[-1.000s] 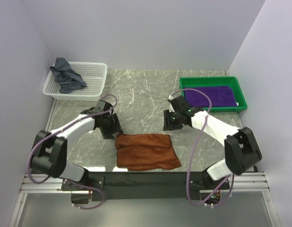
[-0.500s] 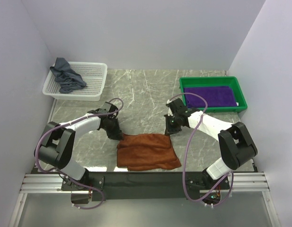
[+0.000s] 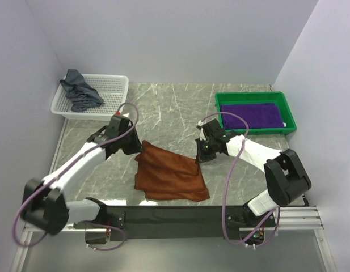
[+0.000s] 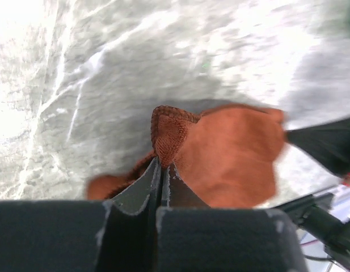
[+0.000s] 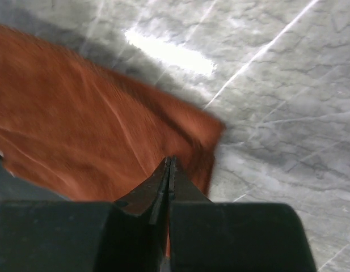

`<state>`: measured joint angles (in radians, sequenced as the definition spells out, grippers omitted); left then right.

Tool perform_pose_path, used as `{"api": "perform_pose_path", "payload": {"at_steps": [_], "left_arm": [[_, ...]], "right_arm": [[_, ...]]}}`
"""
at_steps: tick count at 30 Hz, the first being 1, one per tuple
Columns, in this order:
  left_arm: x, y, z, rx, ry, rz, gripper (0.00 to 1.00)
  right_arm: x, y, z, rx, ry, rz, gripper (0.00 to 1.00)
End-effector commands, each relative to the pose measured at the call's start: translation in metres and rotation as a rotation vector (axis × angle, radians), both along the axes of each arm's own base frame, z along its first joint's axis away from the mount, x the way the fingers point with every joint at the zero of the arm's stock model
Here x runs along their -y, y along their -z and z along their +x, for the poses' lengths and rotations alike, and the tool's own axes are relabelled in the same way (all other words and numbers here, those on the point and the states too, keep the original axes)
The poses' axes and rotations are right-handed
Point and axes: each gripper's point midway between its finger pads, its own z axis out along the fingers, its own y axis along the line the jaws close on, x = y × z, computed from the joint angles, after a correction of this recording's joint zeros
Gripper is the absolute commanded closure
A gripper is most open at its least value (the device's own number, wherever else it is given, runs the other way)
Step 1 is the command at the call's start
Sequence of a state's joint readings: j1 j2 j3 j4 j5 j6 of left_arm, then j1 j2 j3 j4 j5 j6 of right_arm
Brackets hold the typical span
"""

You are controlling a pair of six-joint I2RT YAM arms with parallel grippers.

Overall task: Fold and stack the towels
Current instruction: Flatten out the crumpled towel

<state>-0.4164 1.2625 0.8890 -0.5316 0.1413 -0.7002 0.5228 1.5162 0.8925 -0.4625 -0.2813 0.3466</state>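
Note:
A rust-brown towel [image 3: 169,177] lies at the table's near middle, its far edge raised and stretched between both grippers. My left gripper [image 3: 142,146] is shut on the towel's far left corner; in the left wrist view that corner [image 4: 170,127] sticks up from the closed left gripper [image 4: 162,163]. My right gripper [image 3: 198,161] is shut on the far right edge, and in the right wrist view the cloth [image 5: 78,130] spreads under the closed right gripper [image 5: 170,161]. A purple towel [image 3: 254,115] lies flat in the green tray. A grey-blue towel [image 3: 78,90] is bunched in the white basket.
The white mesh basket [image 3: 109,96] stands at the far left and the green tray [image 3: 288,113] at the far right. Grey marble tabletop [image 3: 169,107] shows between them. A black strip [image 3: 175,215] runs along the near edge, over the arm bases.
Both grippers have closed on the rust-brown towel's far corners. The left one has lifted its corner up and back, so the folded towel is opening out.

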Motion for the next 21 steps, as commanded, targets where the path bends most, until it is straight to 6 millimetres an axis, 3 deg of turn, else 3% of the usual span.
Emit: {"api": "perform_pose_path", "payload": {"at_steps": [1,2,4,5,8,11,14,17,21], "left_arm": [[-0.005,-0.003,-0.018,0.024,-0.016,-0.026,0.99],[-0.011,0.018,-0.034,-0.043,-0.048,-0.024,0.99],[-0.011,0.033,-0.051,-0.081,-0.055,-0.043,0.99],[-0.015,0.054,-0.065,-0.131,-0.073,-0.042,0.99],[-0.016,0.077,-0.086,-0.192,-0.085,-0.047,0.99],[-0.011,0.08,-0.091,-0.203,-0.089,-0.035,0.99],[-0.015,0.086,-0.096,-0.218,-0.095,-0.004,0.99],[-0.016,0.087,-0.097,-0.213,-0.108,0.006,0.99],[-0.018,0.089,-0.098,-0.198,-0.129,0.011,0.99]], "right_arm": [[-0.004,-0.009,-0.013,0.046,-0.045,0.041,1.0],[-0.001,-0.003,-0.02,0.035,-0.049,0.033,1.0],[-0.001,0.0,-0.027,0.045,-0.065,0.023,1.0],[0.0,0.003,-0.029,0.047,-0.074,0.011,1.0],[0.0,0.006,-0.033,0.054,-0.088,0.002,0.96],[-0.002,-0.007,-0.023,0.113,-0.069,0.017,0.79],[-0.01,-0.035,-0.001,0.203,-0.038,0.041,0.65],[-0.021,-0.051,0.019,0.261,-0.047,0.057,0.57],[-0.039,-0.056,0.039,0.288,-0.096,0.081,0.48]]}}
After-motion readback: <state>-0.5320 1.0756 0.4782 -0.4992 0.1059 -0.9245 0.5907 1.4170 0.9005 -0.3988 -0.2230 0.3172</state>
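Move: The left gripper already holds the towel's far left corner high. The towel's near left corner lies about 13 cm back, 2 cm left and 11 cm below; its middle is 8 cm back, 11 cm right and 10 cm down; the table's front edge is straight back some 19 cm. From the right gripper, still pinching the far right corner, the middle lies 6 cm back and 10 cm left, the near right corner 13 cm back and 4 cm right, both about 4 cm lower. Whip the left gripper back about 10 cm and down 9 cm, keeping the corner pinched and tipping the fingers some 15 degrees farther down, then hold low by the towel's near left corner. Meanwhile drag the right corner back about 4 cm and slightly down, open those fingers to let go, and lift the right gripper forward and up, off the towel. ##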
